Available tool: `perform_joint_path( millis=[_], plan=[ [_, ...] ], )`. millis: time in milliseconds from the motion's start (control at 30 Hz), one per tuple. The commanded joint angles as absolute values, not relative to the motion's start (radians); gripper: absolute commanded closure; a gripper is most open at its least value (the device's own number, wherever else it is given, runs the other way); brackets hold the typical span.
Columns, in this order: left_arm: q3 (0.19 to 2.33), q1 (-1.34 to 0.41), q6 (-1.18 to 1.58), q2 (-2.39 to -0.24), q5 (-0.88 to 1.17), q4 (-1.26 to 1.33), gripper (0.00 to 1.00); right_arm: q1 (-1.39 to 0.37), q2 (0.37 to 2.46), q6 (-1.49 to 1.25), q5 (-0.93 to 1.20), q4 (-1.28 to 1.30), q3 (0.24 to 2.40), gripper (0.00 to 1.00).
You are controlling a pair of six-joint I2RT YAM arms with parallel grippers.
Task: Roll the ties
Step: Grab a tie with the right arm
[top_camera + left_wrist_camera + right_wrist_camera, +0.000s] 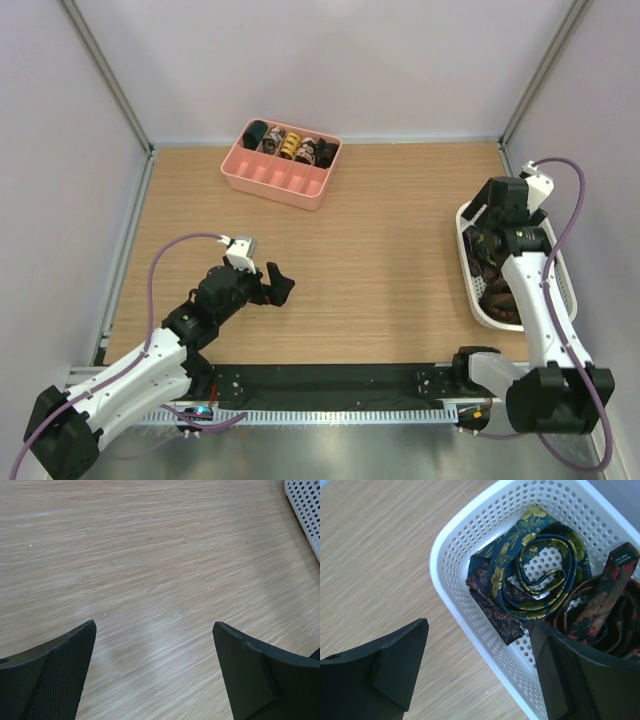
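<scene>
Several loose ties point(497, 295) lie heaped in a white perforated basket point(563, 275) at the table's right edge. The right wrist view shows a navy tie with yellow-green leaves point(540, 575) loosely coiled on top. Beside it lie a brown patterned tie point(492, 605) and a black-and-red tie point(605, 605). My right gripper point(479, 624) hangs open above the basket's rim point(445, 545), one finger over the wood and one over the ties. My left gripper point(268, 287) stands open over bare wood at the near left, with nothing between its fingers point(60, 670). Rolled ties point(290, 147) sit in a pink tray.
The pink tray point(272, 184) stands at the back centre, its rear row holding the coils and its front slots empty. Grey walls close off the back and both sides. A corner of the white basket point(305, 510) shows in the left wrist view.
</scene>
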State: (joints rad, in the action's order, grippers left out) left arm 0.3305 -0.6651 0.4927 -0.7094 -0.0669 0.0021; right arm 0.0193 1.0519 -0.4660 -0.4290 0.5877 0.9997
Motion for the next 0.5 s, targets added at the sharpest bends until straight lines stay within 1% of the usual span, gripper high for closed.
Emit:
perform_joint_path(
  millis=[0, 100, 333, 433, 467],
  plan=[
    [0.348, -0.663, 0.489, -0.713, -0.058, 0.025, 0.00, 0.108, 1.158, -0.445, -0.350, 0.598, 1.042, 0.09],
    [0.350, -0.663, 0.491, -0.716, -0.058, 0.023, 0.00, 0.178, 1.222, -0.456, -0.275, 0.529, 1.019, 0.06],
    [0.356, -0.663, 0.491, -0.739, -0.058, 0.029, 0.00, 0.251, 1.394, -0.526, -0.204, 0.404, 1.003, 0.06],
    [0.359, -0.663, 0.491, -0.747, -0.057, 0.029, 0.00, 0.264, 1.475, -0.554, -0.190, 0.330, 1.009, 0.09],
    [0.359, -0.663, 0.491, -0.747, -0.058, 0.029, 0.00, 0.267, 1.495, -0.564, -0.184, 0.321, 1.015, 0.11]
  ],
)
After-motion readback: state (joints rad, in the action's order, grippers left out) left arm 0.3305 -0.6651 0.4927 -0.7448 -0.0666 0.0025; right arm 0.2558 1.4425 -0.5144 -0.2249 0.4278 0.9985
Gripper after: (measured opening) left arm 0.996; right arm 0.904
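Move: The blue flowered tie, coiled near the far end of the white basket, lies about 6 cm ahead of the right hand, 9 cm to its right and 19 cm below. A dark maroon tie shows under its left edge, some 5 cm ahead and 4 cm right of that hand; the red-and-black tie lies 5 cm back and 11 cm right, both about as low. From the left hand the blue tie is roughly 15 cm ahead, 52 cm right and 10 cm below. Towards the blue flowered tie the right hand sinks by about 11 cm, swinging right as it goes and then easing forward, some 5 cm each way, into the space above the far part of the basket. The wrist tips farther down and rolls its left side up by about 10 degrees, with the fingers staying wide open and still short of the ties. ##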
